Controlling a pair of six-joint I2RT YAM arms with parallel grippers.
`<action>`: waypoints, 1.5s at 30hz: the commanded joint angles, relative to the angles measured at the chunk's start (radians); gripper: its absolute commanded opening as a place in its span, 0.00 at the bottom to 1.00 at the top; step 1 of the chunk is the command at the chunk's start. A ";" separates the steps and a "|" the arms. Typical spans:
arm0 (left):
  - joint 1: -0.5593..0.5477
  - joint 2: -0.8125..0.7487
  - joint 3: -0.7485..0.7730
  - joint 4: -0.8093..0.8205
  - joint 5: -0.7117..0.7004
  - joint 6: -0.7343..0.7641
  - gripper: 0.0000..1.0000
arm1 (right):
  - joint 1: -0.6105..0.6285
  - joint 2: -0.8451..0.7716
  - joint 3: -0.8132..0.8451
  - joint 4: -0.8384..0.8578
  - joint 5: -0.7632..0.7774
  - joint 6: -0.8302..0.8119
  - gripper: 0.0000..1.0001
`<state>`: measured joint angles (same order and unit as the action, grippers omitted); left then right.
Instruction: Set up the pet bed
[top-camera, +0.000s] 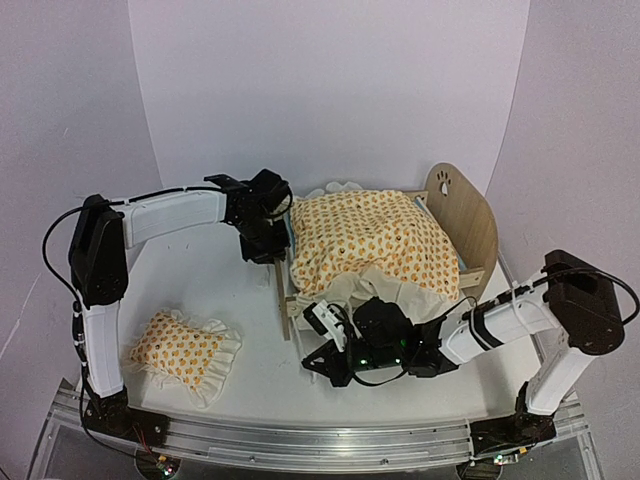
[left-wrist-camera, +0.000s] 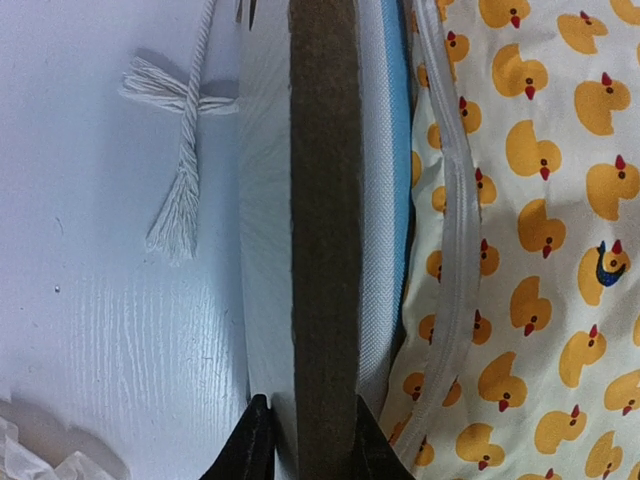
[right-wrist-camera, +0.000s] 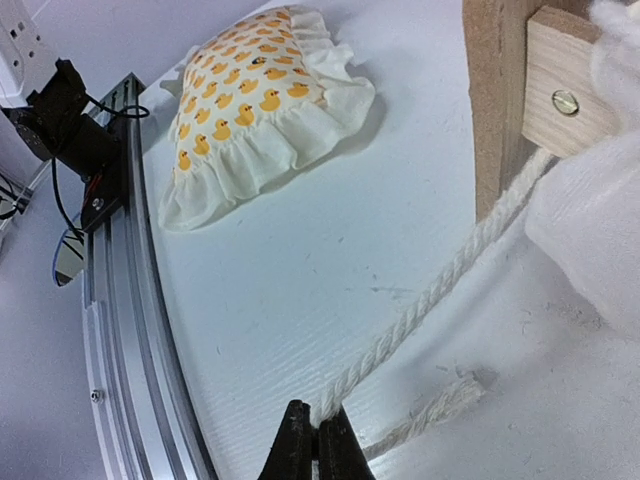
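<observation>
The pet bed (top-camera: 462, 215) stands at centre right, a plywood frame with a paw-print headboard. A duck-print blanket (top-camera: 370, 240) covers it. My left gripper (top-camera: 268, 248) is shut on the top edge of the footboard (left-wrist-camera: 325, 200), one finger on each side of the brown board. The striped mattress (left-wrist-camera: 397, 130) and the blanket (left-wrist-camera: 530, 250) lie just beyond it. My right gripper (right-wrist-camera: 318, 435) is held a little above the table in front of the bed. It is shut on a white twisted rope (right-wrist-camera: 450, 270) that runs up to the bed's wooden corner (right-wrist-camera: 495, 100).
A small ruffled duck-print pillow (top-camera: 180, 350) lies on the table at front left, also visible as the pillow (right-wrist-camera: 260, 100) in the right wrist view. A frayed rope end (left-wrist-camera: 180, 200) lies left of the footboard. The metal rail (right-wrist-camera: 120, 300) marks the table's near edge.
</observation>
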<state>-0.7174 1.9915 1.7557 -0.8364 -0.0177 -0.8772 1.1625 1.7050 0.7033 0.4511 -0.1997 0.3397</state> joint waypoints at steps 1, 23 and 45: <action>-0.002 -0.034 0.037 0.314 0.070 0.074 0.00 | 0.008 -0.072 0.030 -0.121 -0.001 0.013 0.00; 0.024 -0.024 -0.136 0.391 -0.087 0.254 0.00 | 0.004 -0.059 0.056 -0.185 -0.306 0.098 0.00; 0.036 -0.321 -0.327 0.400 -0.101 0.486 0.75 | -0.155 -0.165 0.108 -0.451 0.118 -0.015 0.73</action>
<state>-0.6849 1.8774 1.5085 -0.4858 -0.1150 -0.4835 1.0809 1.5837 0.8192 0.0311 -0.1867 0.3573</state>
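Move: The left fingers already grip the bed's footboard on its top edge, its middle about 6 cm below them; the quilt's middle is some 18 cm to their right and 2 ahead. The right hand already pinches the tie cord; the bed's near corner, where the cord runs in, lies about 14 cm ahead and 4 left of it, level in height. The small pillow is 26 cm left of the right hand, 4 ahead and 3 down. Still gripping the footboard, the left hand shoves it forward nearly 5 cm while turning clockwise and swinging its fingertips forward some 20 degrees, then opens and eases back slightly. The right hand keeps its pinch on the cord, rises a little forward towards the near corner, pulls back down about 3.5 cm, then opens, lets go of the cord and shifts forward and right. ##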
